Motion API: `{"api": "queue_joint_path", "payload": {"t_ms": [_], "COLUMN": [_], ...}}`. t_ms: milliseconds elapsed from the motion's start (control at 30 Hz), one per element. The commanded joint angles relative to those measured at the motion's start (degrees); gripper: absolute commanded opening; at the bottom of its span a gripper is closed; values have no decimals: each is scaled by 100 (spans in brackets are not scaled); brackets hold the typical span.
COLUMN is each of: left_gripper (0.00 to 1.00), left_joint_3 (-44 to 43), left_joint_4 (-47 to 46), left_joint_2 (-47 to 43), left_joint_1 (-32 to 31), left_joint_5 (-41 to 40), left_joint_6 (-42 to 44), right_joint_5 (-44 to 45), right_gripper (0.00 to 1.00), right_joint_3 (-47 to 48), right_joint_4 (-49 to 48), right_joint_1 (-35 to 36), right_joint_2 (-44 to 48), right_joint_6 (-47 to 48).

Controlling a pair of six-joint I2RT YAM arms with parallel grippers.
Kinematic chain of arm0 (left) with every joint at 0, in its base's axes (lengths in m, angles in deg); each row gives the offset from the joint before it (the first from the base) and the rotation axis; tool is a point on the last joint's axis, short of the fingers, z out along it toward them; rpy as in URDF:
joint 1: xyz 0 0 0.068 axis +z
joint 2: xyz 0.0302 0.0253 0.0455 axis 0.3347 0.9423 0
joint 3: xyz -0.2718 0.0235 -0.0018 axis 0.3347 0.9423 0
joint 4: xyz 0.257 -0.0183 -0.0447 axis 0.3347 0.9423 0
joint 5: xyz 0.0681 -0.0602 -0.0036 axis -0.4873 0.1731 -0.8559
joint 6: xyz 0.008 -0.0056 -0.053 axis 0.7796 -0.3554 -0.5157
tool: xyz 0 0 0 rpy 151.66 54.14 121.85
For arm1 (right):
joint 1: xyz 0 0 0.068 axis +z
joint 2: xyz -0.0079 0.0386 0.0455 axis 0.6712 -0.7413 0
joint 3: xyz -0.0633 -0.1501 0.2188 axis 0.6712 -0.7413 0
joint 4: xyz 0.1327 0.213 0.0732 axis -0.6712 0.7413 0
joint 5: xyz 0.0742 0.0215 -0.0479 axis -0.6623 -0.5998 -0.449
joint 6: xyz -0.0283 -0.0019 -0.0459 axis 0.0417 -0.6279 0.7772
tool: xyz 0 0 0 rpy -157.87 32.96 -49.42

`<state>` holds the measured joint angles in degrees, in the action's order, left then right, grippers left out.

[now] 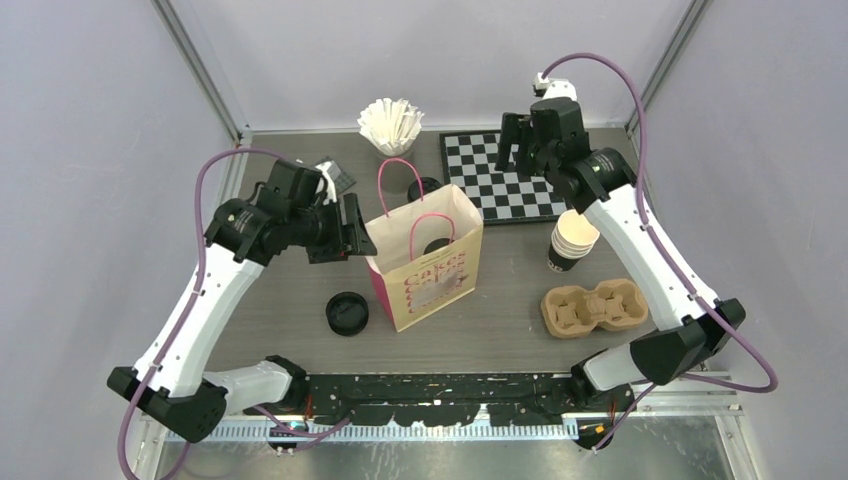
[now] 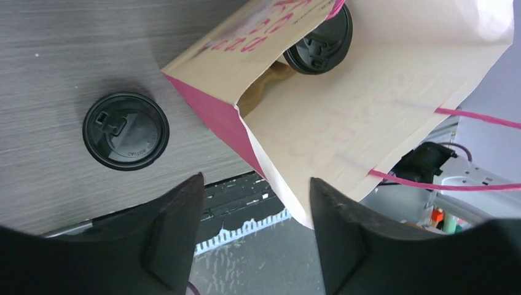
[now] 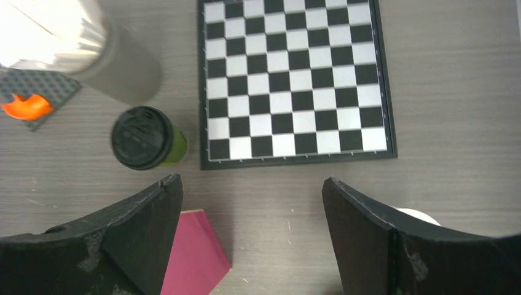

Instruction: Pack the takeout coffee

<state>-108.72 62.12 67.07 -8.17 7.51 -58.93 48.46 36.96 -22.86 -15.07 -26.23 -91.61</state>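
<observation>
One takeout coffee cup (image 1: 437,245) with a black lid (image 2: 319,40) stands inside the cream paper bag (image 1: 425,260), on something brown. A second lidded cup (image 1: 347,313) stands on the table left of the bag, its lid (image 2: 126,131) seen from above. A third cup (image 3: 142,137), with a green wall, stands behind the bag (image 1: 425,187). My left gripper (image 2: 257,203) hovers open by the bag's left rim (image 1: 350,228), nothing between its fingers. My right gripper (image 3: 252,196) is open and empty above the chessboard's near edge (image 1: 515,150).
A chessboard (image 1: 505,175) lies at the back right. A stack of open paper cups (image 1: 572,240) and a brown pulp carrier (image 1: 593,308) sit right of the bag. White paper-wrapped straws (image 1: 390,125) stand at the back. The bag's pink handles (image 1: 410,185) stick up.
</observation>
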Motion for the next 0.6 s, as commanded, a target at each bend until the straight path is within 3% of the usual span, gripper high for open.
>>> {"api": "queue_joint_path", "payload": {"t_ms": [0, 133, 333, 567], "left_gripper": [71, 79, 83, 85], "left_joint_3": [-365, -565, -865, -526], "left_joint_4": [-65, 113, 215, -156], "left_joint_2": [-188, -91, 159, -113], "left_joint_1": [4, 5, 4, 12], "left_joint_5": [-479, -888, -1096, -1450], "left_joint_6": [399, 762, 1003, 1248], "right_joint_5": [-41, 210, -139, -446], "right_gripper": [88, 88, 88, 82], "right_joint_3": [-386, -1078, -1789, -1139], "right_joint_4": [170, 107, 125, 27], "right_joint_1": [-171, -204, -206, -206], "right_joint_2": [-173, -256, -140, -1011], "right_joint_6": [-303, -399, -583, 46]}}
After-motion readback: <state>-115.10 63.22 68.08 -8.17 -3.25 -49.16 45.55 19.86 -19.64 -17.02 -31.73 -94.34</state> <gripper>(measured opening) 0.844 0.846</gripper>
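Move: From the right hand, high and empty, the green takeout coffee with the black lid stands about 15 cm to the left, 7 cm farther out and some 28 cm below. The checkerboard's middle is about 18 cm ahead and 4 cm right, the straw pot 15 cm ahead and 23 cm left, the paper-cup stack 5 cm back and 16 cm right, the bag 10 cm back and 15 cm left. From the left hand, the coffee is some 25 cm ahead and 12 cm right, the bag's middle 8 cm ahead and 12 cm right. The right hand drops steeply by about 16 cm, easing back some 3 cm and slightly right, its open fingers tipping down by roughly 25 degrees, so it comes down towards the green coffee's level, beside its right, over the strip between bag and checkerboard, touching nothing. Meanwhile the left hand draws off the bag's near left rim corner, a few centimetres left, forward and up, spreading its already parted fingers wider as they swing to point more forward. ##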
